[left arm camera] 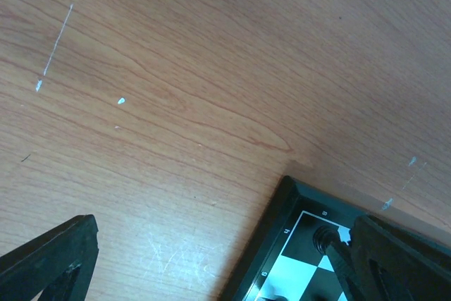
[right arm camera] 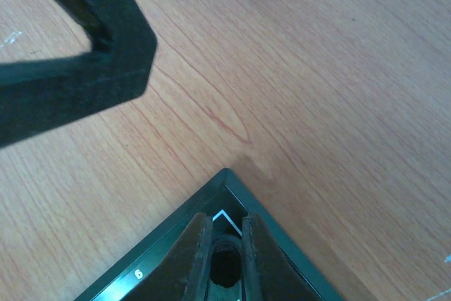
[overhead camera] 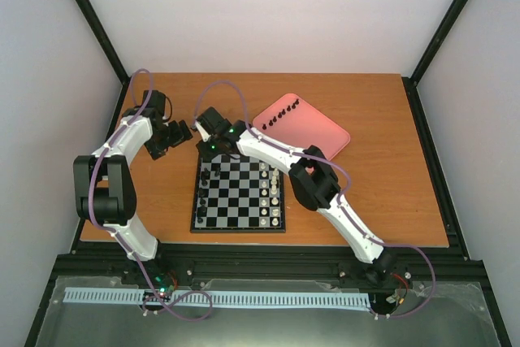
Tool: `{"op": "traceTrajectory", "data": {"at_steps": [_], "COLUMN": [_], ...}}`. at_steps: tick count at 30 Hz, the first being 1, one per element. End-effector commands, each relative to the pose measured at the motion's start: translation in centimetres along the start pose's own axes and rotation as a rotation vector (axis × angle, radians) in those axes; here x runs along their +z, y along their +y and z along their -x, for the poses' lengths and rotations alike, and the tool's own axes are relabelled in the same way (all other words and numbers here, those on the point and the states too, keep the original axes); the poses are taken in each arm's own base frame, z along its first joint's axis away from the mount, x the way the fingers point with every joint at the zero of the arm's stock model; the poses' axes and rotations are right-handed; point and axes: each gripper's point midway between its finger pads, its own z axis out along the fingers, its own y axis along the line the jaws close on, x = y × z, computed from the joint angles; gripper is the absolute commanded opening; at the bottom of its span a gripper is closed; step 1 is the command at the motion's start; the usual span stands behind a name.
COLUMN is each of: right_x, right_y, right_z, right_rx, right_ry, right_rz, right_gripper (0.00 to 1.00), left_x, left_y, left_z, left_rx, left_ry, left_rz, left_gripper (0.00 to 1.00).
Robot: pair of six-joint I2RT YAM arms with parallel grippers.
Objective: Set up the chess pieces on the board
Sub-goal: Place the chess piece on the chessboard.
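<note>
The board (overhead camera: 197,223) lies at the front of the table, left of the middle. My right gripper (overhead camera: 208,152) reaches over its far-left corner and is shut on a black chess piece (right arm camera: 227,267). The two pads (right arm camera: 196,259) pinch that piece just above the corner square inside the dark border (right arm camera: 176,234). From the left wrist view the same piece (left arm camera: 323,236) stands at the board's corner (left arm camera: 282,237). My left gripper (overhead camera: 180,134) hangs open over bare wood just left of that corner, nothing between its fingers (left arm camera: 53,259). More black chess pieces (overhead camera: 207,178) stand along the board's left side.
A pink tray (overhead camera: 337,137) at the back right carries a row of black pieces (overhead camera: 281,111). White pieces (overhead camera: 275,197) line the board's right side. My left gripper's finger (right arm camera: 106,54) crosses the top left of the right wrist view, close to the right gripper.
</note>
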Motion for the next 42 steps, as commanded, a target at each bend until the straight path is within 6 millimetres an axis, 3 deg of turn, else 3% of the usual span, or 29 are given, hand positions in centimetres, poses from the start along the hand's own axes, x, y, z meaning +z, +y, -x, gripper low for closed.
{"op": "traceTrajectory", "data": {"at_steps": [1, 12, 24, 34, 42], "right_x": [1.3, 1.6, 0.3, -0.4, -1.0], "right_y": [0.0, -0.1, -0.2, -0.2, 0.3], "right_z": [-0.8, -1.8, -2.6, -1.6, -0.6], "right_rx": [-0.016, -0.009, -0.02, -0.037, -0.054], "right_ry": [0.015, 0.041, 0.058, 0.034, 0.014], "right_rz": [-0.014, -0.015, -0.028, -0.032, -0.013], "right_gripper": [0.03, 0.03, 0.08, 0.36, 0.37], "left_x": [-0.8, -0.2, 0.1, -0.1, -0.2], "left_y": [-0.2, -0.1, 0.0, 0.0, -0.2], "left_z": [-0.1, -0.4, -0.4, -0.3, 0.0], "left_rx": [0.027, 0.028, 0.016, 0.013, 0.013], "left_ry": [-0.01, 0.006, 0.007, -0.001, -0.002], "left_rz": [-0.011, -0.008, -0.006, -0.005, -0.006], "left_gripper": [1.0, 1.0, 1.0, 1.0, 1.0]}}
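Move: The right hand already holds a black piece upright over the board's far-left corner square, which lies straight below, roughly 4 cm under the hand point. The next black piece in that edge column stands about 3 cm back, and the lone second-column piece some 6 cm back and 3 cm right, their middles about 3 cm lower than the hand. From the left hand the corner square is roughly 10 cm right, 4 cm back and 7 cm down. The right hand lowers the piece about 1.5 cm onto the corner square, then opens partly, easing down and right. ##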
